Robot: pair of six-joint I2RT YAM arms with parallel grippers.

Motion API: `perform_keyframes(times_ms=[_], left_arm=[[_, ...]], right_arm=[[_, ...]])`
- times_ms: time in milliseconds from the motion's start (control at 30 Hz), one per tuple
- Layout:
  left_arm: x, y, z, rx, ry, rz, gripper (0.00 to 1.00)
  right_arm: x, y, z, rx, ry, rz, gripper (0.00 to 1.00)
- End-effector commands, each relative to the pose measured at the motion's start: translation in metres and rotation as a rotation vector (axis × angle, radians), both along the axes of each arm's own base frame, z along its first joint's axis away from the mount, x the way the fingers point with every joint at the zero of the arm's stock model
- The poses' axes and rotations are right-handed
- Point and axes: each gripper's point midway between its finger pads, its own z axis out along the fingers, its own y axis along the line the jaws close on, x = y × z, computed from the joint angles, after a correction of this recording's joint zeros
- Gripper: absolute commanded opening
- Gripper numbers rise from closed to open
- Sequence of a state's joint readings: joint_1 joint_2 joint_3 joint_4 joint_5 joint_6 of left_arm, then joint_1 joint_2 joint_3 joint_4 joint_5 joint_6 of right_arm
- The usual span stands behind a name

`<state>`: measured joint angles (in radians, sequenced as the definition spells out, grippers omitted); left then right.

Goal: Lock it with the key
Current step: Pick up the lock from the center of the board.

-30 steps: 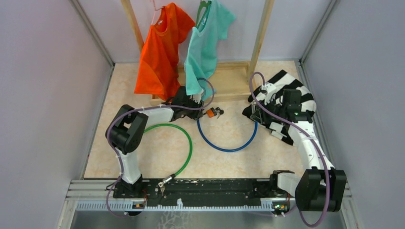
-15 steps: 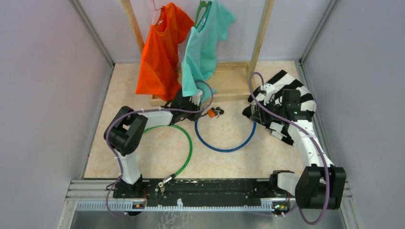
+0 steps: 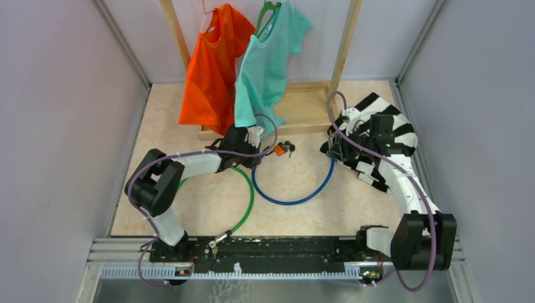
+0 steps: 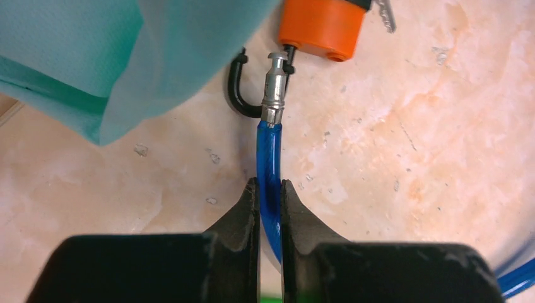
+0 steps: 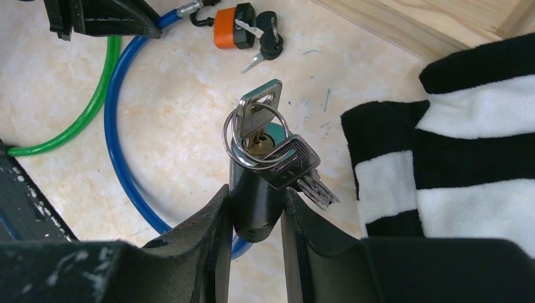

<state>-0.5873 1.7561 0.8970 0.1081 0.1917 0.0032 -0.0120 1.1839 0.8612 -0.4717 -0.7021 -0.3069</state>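
A blue cable lock [image 3: 296, 194] lies in a loop on the table. My left gripper [image 4: 270, 189] is shut on the blue cable [image 4: 269, 158] just behind its silver pin end [image 4: 275, 85]. The pin end lies close to a small orange padlock [image 4: 322, 28] with a black shackle. My right gripper [image 5: 257, 208] is shut on the black lock cylinder [image 5: 255, 202] of the blue cable. A silver key [image 5: 258, 113] on a ring with other keys [image 5: 296, 167] sticks in the cylinder's end. In the top view the left gripper [image 3: 252, 140] is near the orange padlock [image 3: 278, 149], and the right gripper [image 3: 340, 146] is at the striped cloth.
A green cable lock [image 3: 243, 196] loops beside the blue one. An orange shirt [image 3: 211, 69] and a teal shirt [image 3: 265, 63] hang on a wooden rack [image 3: 303, 117]; the teal hem hangs close to my left gripper. A black-and-white striped cloth [image 3: 391, 132] lies at the right.
My left arm has moved slightly down in the top view, and the blue cable's loop has shifted slightly left. The teal shirt has swung left. The right arm has barely moved.
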Motion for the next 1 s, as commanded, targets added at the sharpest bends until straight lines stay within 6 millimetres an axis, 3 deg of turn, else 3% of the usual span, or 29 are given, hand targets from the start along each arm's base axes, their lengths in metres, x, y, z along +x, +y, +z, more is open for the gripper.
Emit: perform_keyframes(times_ms=[0,300,600,967], left_arm=[[-0.013,-0.011,0.027,-0.050,-0.055,-0.120,0.00],[-0.028,-0.037,0.087,-0.181,-0.249,-0.370,0.00],[-0.039,-0.064,0.144,-0.243,-0.372,-0.552,0.00],[-0.062,-0.086,0.166,-0.260,-0.392,-0.687,0.00]], right_arm=[[0.018,0.022,0.037,0.050,-0.134,0.083,0.00],[0.020,0.071,0.047,0.191,-0.185,0.263,0.00],[0.007,0.099,0.051,0.303,-0.193,0.416,0.00],[-0.015,0.108,0.050,0.329,-0.169,0.490,0.00]])
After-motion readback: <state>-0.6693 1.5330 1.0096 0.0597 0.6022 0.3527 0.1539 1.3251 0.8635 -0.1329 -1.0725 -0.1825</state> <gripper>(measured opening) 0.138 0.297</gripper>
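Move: From the left hand, which grips the blue cable just behind its plug, the keyed lock cylinder in the right hand lies some 25 cm to the right, about 2 cm ahead and 12 cm higher. On the table, the orange padlock is about 6 cm ahead, 7 cm right and 4 cm below. From the right hand, the plug is about 23 cm left, 1 cm ahead and 12 cm below; the striped cloth lies roughly 12 cm right, 4 cm ahead and 15 cm below. Upward first and foremost, the left hand lifts the plug about 14 cm off its low spot beside the padlock, carrying it right and somewhat back while its wrist swings clockwise. The right hand meanwhile brings the lock cylinder about 10 cm left towards the plug, rising slightly and turning some 20 degrees counter-clockwise with its left side tipping up. Both keep their grips. ##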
